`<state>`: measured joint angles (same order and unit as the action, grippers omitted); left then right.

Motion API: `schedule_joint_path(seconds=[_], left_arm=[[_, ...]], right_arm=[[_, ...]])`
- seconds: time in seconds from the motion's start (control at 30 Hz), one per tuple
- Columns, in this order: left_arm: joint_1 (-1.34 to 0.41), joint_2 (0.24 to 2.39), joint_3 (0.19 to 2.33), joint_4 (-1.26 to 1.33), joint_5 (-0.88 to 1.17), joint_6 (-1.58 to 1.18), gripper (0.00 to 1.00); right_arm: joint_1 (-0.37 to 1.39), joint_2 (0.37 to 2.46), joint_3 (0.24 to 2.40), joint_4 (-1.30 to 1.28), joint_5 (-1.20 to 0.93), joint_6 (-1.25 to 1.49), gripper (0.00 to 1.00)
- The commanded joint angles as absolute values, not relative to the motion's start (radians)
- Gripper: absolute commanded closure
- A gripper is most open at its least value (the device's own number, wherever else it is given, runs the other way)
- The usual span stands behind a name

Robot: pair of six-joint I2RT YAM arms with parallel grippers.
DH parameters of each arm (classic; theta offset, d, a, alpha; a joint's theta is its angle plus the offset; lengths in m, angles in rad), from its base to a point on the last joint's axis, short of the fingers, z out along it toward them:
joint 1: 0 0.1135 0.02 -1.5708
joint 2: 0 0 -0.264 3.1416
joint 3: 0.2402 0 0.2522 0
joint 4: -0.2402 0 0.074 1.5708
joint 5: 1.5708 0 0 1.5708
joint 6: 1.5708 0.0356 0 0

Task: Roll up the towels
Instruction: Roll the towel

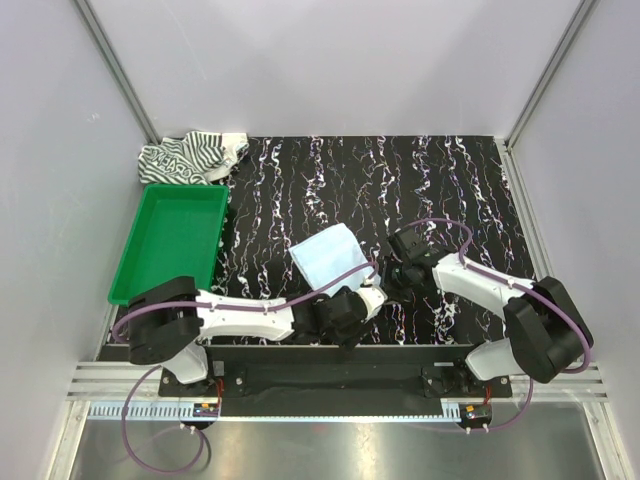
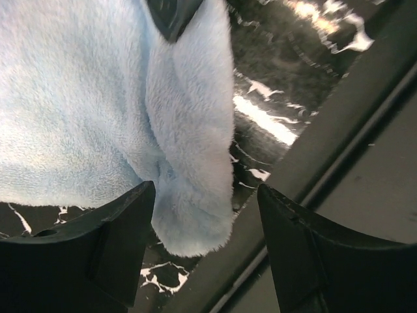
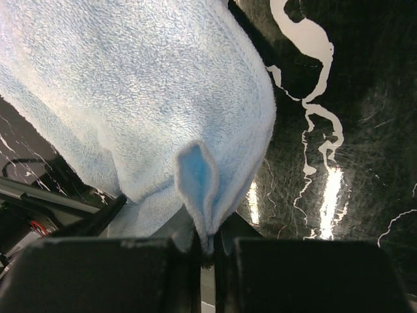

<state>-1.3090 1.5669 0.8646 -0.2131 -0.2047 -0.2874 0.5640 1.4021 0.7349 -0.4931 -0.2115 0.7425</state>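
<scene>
The light blue towel lies folded on the black marbled table, near the front edge. My right gripper is shut on a pinched corner of it; in the right wrist view that fold of the blue towel runs up out of the right gripper. My left gripper stands open at the towel's near corner. In the left wrist view a rounded corner of the blue towel hangs between the fingers of the left gripper, touching neither. The striped towel lies crumpled at the far left corner.
A green plastic tray sits along the left side, just in front of the striped towel. The table's front rail runs close beside the left gripper. White walls close in the table on three sides.
</scene>
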Motion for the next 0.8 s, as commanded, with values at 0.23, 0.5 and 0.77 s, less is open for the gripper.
schedule_joint_path(seconds=[0.23,0.5,0.77], left_arm=[[-1.31,1.652,0.799,-0.041,-0.305,-0.279,0.61],[-1.301,1.646,0.865,-0.08,-0.188,-0.261,0.93],[-1.21,1.707,0.905,-0.095,0.046,-0.382,0.97]], right_arm=[[0.543,1.402,0.77,-0.554,-0.235,0.692,1.0],[0.468,1.425,0.81,-0.621,-0.233,0.609,1.0],[0.307,1.463,0.958,-0.713,-0.143,0.515,0.34]])
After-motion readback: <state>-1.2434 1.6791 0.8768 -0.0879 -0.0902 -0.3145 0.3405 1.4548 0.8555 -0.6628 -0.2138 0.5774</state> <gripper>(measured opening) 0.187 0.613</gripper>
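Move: The near end of the towel lies about 3 cm below the left hand's open fingers and 1 cm ahead, with the front table edge some 5 cm back. The right fingers still hold the towel's right corner, some 8 cm ahead and 7 cm right of the left hand; from the right hand, the near end is about 7 cm back and 7 cm left. Left sinks about 2.5 cm and pinches the towel's near end; right lets go, moving 6 cm right and forward. ##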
